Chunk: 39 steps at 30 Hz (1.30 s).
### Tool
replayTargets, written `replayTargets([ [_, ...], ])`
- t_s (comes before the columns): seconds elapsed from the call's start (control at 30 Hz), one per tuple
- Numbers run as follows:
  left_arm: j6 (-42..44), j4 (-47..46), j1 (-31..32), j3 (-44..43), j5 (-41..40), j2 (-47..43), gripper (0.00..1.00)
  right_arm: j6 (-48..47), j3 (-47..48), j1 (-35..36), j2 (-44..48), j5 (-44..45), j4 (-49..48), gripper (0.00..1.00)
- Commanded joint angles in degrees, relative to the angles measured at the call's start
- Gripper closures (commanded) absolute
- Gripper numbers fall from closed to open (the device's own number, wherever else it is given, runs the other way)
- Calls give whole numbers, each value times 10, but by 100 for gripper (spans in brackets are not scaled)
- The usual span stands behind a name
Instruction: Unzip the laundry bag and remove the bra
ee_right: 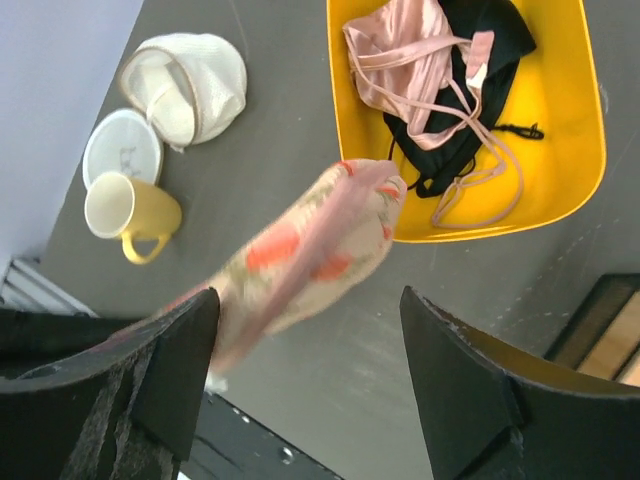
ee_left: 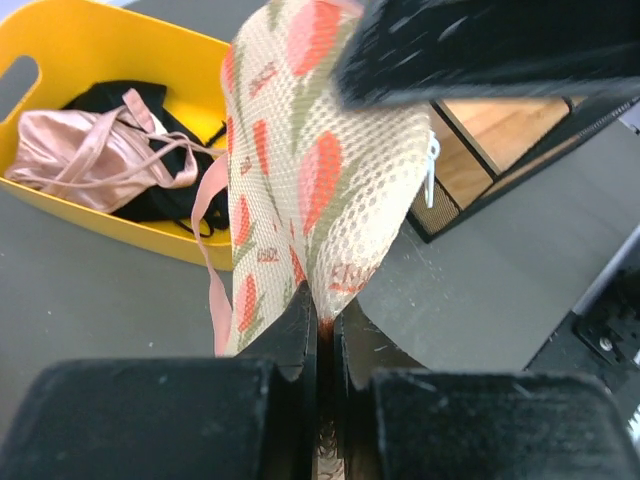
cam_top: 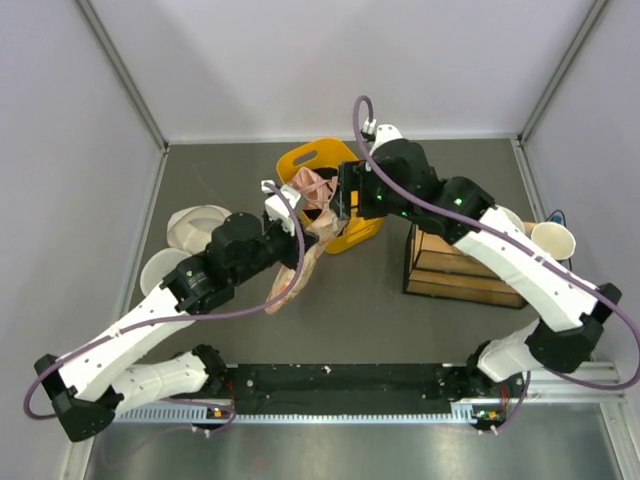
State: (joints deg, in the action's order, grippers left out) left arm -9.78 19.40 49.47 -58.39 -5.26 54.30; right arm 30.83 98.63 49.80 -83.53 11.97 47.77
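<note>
The laundry bag (ee_left: 320, 180), pale mesh with orange-red prints and pink edging, hangs above the table beside the yellow basket (cam_top: 318, 158). My left gripper (ee_left: 325, 325) is shut on the bag, and the fabric is pinched between its fingers. From above, the left gripper (cam_top: 296, 232) shows beside the bag (cam_top: 300, 268). My right gripper (ee_right: 308, 300) is open above the bag (ee_right: 300, 245), with nothing between its fingers, and hovers near the basket (cam_top: 345, 205). The bra is hidden.
The yellow basket (ee_right: 580, 150) holds a pink strappy garment (ee_right: 400, 55) and a black garment (ee_right: 495, 40). A wooden box (cam_top: 450, 265) stands on the right, with a paper cup (cam_top: 553, 240) beside it. On the left lie a white round mesh item (ee_right: 185, 85), a white disc (ee_right: 122, 145) and a yellow mug (ee_right: 130, 210).
</note>
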Motion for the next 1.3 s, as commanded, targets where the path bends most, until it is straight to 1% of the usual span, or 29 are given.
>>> replayTargets([
  [0.0,-11,27,-40,-1,115,-12,100,-139,-50,-2,88,-61,-49,27],
  [0.03,-11,32,-42,-1,139,-3,100,-154,-71,-2,121,-83,-72,27],
  [0.07,-11,35,-45,-3,148,1,100,-176,-90,-2,136,-118,-108,27],
  [0.1,-12,44,-46,-4,155,6,100,-187,-125,-1,151,-140,-124,27],
  [0.17,-16,51,-48,-7,161,23,100,-204,-154,-2,183,-157,-145,30],
  [0.2,-21,53,-49,-8,165,27,100,-210,-185,-2,193,-156,-168,32],
  [0.23,-23,52,-52,-8,170,33,100,-215,-203,-1,200,-155,-180,39],
  [0.3,-29,51,-60,-8,194,38,100,-204,-238,-2,216,-134,-200,43],
  [0.33,-31,49,-61,-9,202,43,100,-198,-244,-2,217,-135,-201,53],
  [0.37,-33,48,-66,-12,212,45,100,-192,-247,-2,210,-155,-201,55],
  [0.4,-36,48,-68,-14,217,47,100,-189,-255,-1,203,-169,-200,55],
  [0.47,-39,47,-75,-19,227,55,100,-171,-261,0,192,-199,-201,51],
  [0.53,-45,48,-81,-23,236,64,100,-161,-270,7,171,-201,-214,47],
  [0.6,-45,45,-84,-24,244,66,100,-152,-282,15,160,-196,-231,46],
  [0.63,-44,44,-84,-23,247,67,100,-149,-285,16,157,-192,-244,46],
  [0.77,-38,43,-85,-29,252,67,100,-154,-280,16,138,-188,-247,48],
  [0.8,-38,42,-84,-30,254,68,100,-153,-275,16,135,-190,-250,50],
  [0.93,-38,41,-85,-31,260,70,100,-151,-266,16,117,-191,-254,53],
  [0.97,-38,42,-85,-32,261,70,100,-152,-266,17,117,-190,-256,55],
  [1.03,-38,40,-86,-30,263,68,100,-152,-267,16,118,-181,-257,64],
  [1.07,-37,41,-85,-30,262,67,100,-151,-269,17,121,-177,-257,69],
  [1.1,-35,41,-85,-29,261,65,100,-152,-271,16,123,-172,-258,78],
  [1.27,-29,41,-97,-20,269,61,100,-151,-281,16,143,-155,-254,91],
])
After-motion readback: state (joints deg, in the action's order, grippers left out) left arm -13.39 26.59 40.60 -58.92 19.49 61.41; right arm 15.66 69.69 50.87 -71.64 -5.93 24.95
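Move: The zipper's white pull sits on the bag that the left fingers already hold pinched, about 2 cm ahead of the left hand, 4 cm to its right and 3 cm above. From the open right hand that pull is some 4 cm back, 3 cm to the left and a little below, perhaps 2 cm. The yellow basket stands on the table about 15 cm ahead of the right hand, 3 cm left and 26 cm below, with the pink garment in its left part, roughly 6 cm left of that hand, 16 cm ahead and 26 cm below. Its fingers partly closing, the right hand draws back about 6 cm, rising slightly and easing right at first, then drops some 9 cm and comes about 5 cm left, turning counter-clockwise to come in from the side and pinch the zipper's white pull as its fingers narrow to nearly shut. Meanwhile the left hand keeps its shut grip on the bag and lowers it some 5 cm, a little back, while tipping downward about 20 degrees. ##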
